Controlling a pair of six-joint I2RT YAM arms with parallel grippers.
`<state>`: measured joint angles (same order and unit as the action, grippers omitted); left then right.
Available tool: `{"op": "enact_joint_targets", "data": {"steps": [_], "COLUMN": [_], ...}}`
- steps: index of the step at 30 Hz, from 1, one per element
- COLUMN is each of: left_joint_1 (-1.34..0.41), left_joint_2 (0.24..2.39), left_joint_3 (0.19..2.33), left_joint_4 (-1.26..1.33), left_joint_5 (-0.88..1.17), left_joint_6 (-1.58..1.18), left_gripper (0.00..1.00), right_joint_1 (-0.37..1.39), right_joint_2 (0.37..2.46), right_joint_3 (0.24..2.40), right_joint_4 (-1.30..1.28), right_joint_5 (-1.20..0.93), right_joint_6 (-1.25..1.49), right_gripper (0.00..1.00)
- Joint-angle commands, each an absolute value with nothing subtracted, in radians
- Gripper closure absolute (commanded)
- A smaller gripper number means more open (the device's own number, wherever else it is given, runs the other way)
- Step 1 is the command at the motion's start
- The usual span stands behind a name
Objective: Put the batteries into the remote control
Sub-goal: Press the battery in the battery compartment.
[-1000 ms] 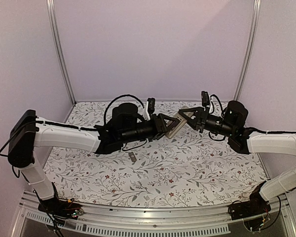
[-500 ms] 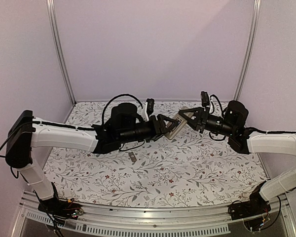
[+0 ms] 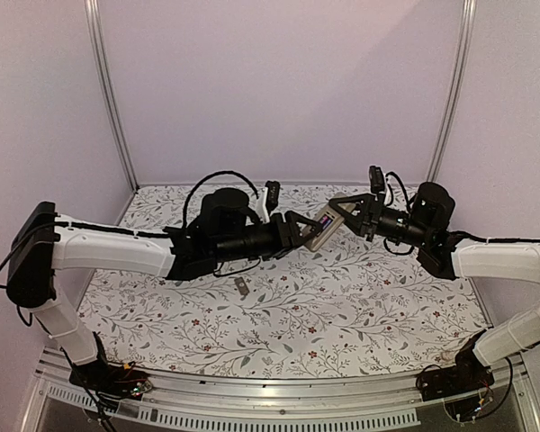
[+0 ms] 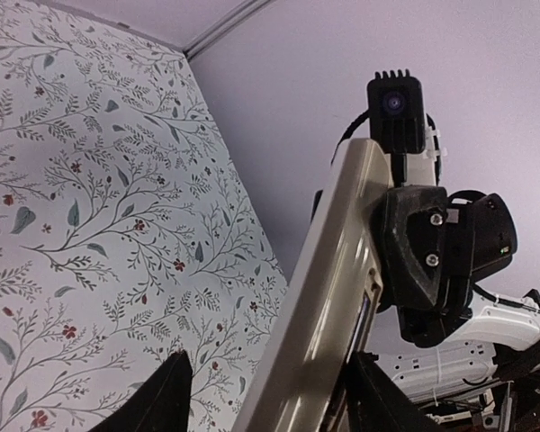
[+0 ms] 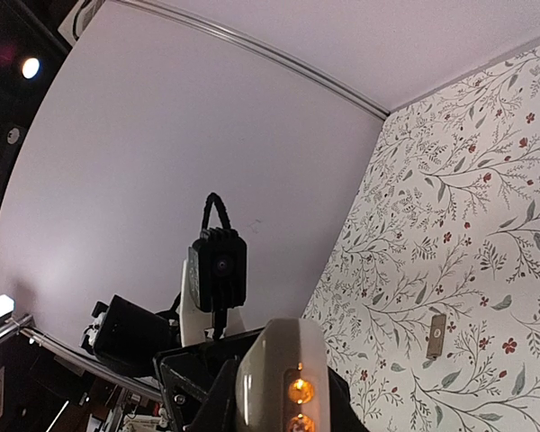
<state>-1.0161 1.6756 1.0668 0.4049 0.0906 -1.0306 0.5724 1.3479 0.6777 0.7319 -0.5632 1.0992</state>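
The remote control (image 3: 322,223), a slim tan-grey bar, hangs in the air above the middle of the table, between the two arms. My right gripper (image 3: 340,216) is shut on its far end; one black finger (image 4: 425,261) clamps its edge. In the right wrist view the remote's tip (image 5: 283,373) pokes up between the jaws with two orange LED bulbs. My left gripper (image 4: 270,373) stands open around the remote's other end (image 4: 328,297), its left finger (image 4: 166,396) clearly apart from the bar. The batteries are in the remote's open slot.
A small flat grey cover piece (image 3: 241,286) lies on the floral tablecloth (image 3: 342,315) below the left forearm; it also shows in the right wrist view (image 5: 437,335). Purple walls and metal posts (image 3: 111,99) close in the back and sides.
The left gripper's jaws have spread and let go of the remote, and that arm has drawn back slightly to the left. The right gripper keeps its hold and has kept the remote at the same height.
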Motion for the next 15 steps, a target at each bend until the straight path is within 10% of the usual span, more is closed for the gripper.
{"op": "enact_joint_targets", "data": {"steps": [1,15], "left_joint_1": [-1.015,-0.99], "left_joint_2": [1.674,1.441], "left_joint_3": [1.069,1.171], "left_joint_4": [0.233,-0.1], "left_joint_5": [0.064,-0.095], "left_joint_6": [-0.959,-0.613], "left_gripper": [0.4,0.1], "right_joint_1": [0.559,0.523], "right_joint_2": [1.327,1.304], "right_joint_3": [0.71,0.664], "right_joint_4": [0.815,0.492], "right_joint_5": [-0.578,-0.57], "right_joint_6": [1.113,0.925], "right_gripper": [1.0,1.0]}}
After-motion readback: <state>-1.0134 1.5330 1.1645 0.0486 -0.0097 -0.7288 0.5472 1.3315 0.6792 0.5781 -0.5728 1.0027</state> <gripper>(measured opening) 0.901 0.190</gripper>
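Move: The battery compartment of the held remote lies right at the left fingertips, about 3 cm to the right of that hand's point, neither farther out nor back, and level with it. The right gripper holds the remote's far end, roughly 8 cm to the right, 4 cm ahead and 3 cm higher. The loose cover lies on the table some 17 cm to the left, level in reach, about 20 cm below. From the right hand the compartment is about 5 cm left, 4 cm back and 3 cm down. The left hand, one finger still at the battery compartment, opens its part-open fingers to nearly full width and, after hardly moving at first, comes free and draws off left and up by about 5 cm, speeding up as it goes, rolling clockwise as seen along its fingers while their tips dip, some 20 degrees in all. The right hand keeps its grip on the remote and starts sinking late, nearly 3 cm down with a slight tilt. ##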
